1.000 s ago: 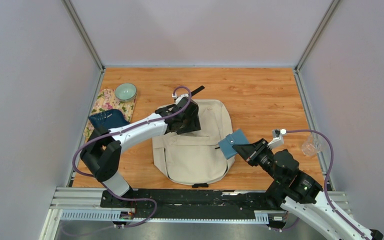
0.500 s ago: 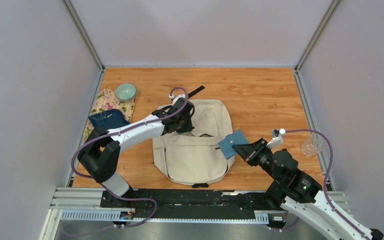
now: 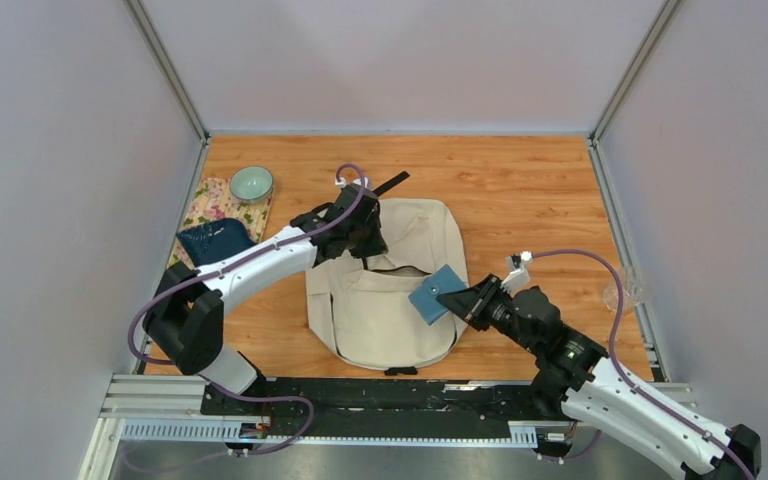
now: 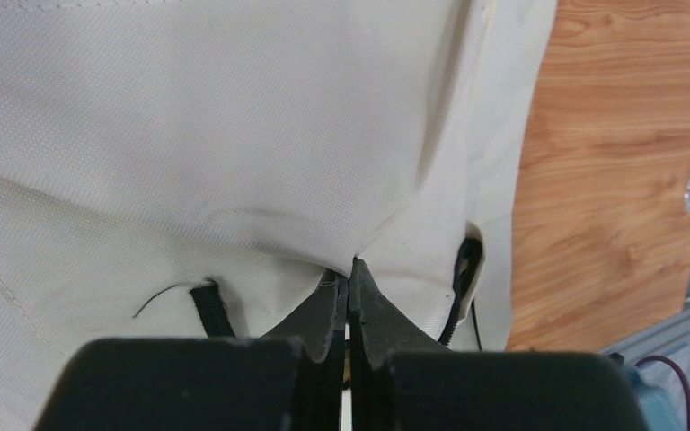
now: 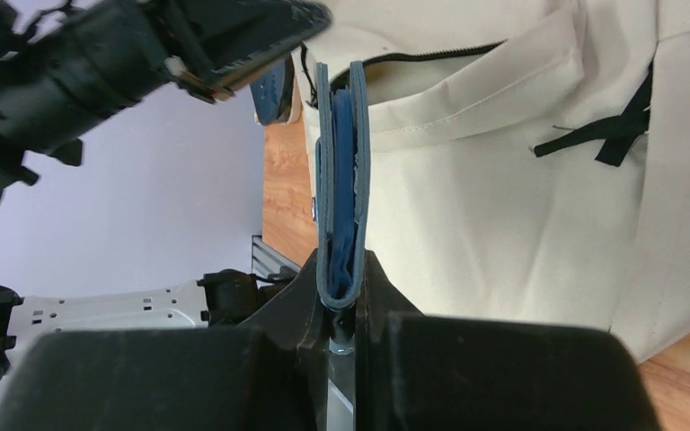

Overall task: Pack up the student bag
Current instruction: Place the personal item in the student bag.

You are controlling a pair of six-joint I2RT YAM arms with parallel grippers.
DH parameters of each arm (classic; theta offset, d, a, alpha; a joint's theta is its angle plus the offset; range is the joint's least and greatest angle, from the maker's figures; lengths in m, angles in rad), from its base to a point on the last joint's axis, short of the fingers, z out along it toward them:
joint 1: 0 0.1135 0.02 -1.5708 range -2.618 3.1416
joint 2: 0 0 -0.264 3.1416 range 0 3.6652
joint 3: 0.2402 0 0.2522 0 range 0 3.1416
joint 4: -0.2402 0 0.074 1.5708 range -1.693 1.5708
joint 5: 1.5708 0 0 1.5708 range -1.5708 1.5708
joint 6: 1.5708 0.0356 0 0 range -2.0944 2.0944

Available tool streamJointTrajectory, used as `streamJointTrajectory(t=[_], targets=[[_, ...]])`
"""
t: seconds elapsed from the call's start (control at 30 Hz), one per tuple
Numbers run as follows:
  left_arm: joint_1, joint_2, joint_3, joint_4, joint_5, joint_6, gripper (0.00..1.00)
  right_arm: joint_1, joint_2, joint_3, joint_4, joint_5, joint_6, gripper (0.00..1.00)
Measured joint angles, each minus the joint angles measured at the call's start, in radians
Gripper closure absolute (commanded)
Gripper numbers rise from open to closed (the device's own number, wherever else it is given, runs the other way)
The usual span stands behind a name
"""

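The cream student bag [image 3: 385,300] lies flat mid-table, its top toward the far side. My left gripper [image 3: 365,240] is shut on a pinch of the bag's fabric just above the pocket mouth [image 3: 392,268]. In the left wrist view the cloth [image 4: 234,135] peaks into the shut tips of the left gripper [image 4: 350,269]. My right gripper [image 3: 468,300] is shut on a small blue wallet [image 3: 435,293], held over the bag's right side. In the right wrist view the wallet [image 5: 341,171] stands on edge in the right gripper [image 5: 341,269], pointing at the zipped pocket opening [image 5: 413,58].
A green bowl [image 3: 251,183] and a dark blue item [image 3: 215,240] rest on a floral cloth [image 3: 203,208] at the left edge. A clear glass [image 3: 623,293] stands at the right edge. A black strap [image 3: 390,183] sticks out beyond the bag's top.
My left gripper has shut on the bag's fabric and lifted it slightly. My right gripper has carried the wallet leftward, over the bag.
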Motion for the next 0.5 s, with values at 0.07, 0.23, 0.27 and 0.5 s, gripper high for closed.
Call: streamJointTrajectory(t=[0.07, 0.23, 0.27, 0.5], targets=[[0.010, -0.026, 0.000, 0.001, 0.022, -0.001, 1.00, 0.000, 0.054, -0.013, 0.053, -0.026, 0.018, 1.00], [0.043, -0.082, -0.024, 0.008, 0.093, -0.016, 1.00, 0.000, 0.183, -0.031, 0.231, -0.099, 0.074, 1.00], [0.049, -0.091, -0.034, 0.013, 0.107, -0.021, 1.00, 0.000, 0.208, -0.035, 0.273, -0.113, 0.087, 1.00], [0.106, -0.151, -0.115, 0.072, 0.192, -0.060, 1.00, 0.002, 0.406, -0.062, 0.528, -0.200, 0.178, 1.00]])
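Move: The student bag's open mouth lies roughly 11 cm ahead of the right hand, 10 cm to its left and 7 cm lower; that hand already holds the wallet. The black tab on the bag's face is about 5 cm ahead and 2 cm left of it, and the bag's end buckle 10 cm back and 10 cm left. For the left hand, already gripping the bag's fabric, the mouth is about 2 cm back, 3 cm right and 5 cm below. Still pinching the fabric above the mouth, the left hand pulls it up about 3 cm and a little to the left, rolling its left side down. The right hand keeps its grip on the wallet and carries it about 6 cm left over the bag towards the mouth, nearly level, while its left side rolls up and the fingers swing slightly counter-clockwise and tip down. ##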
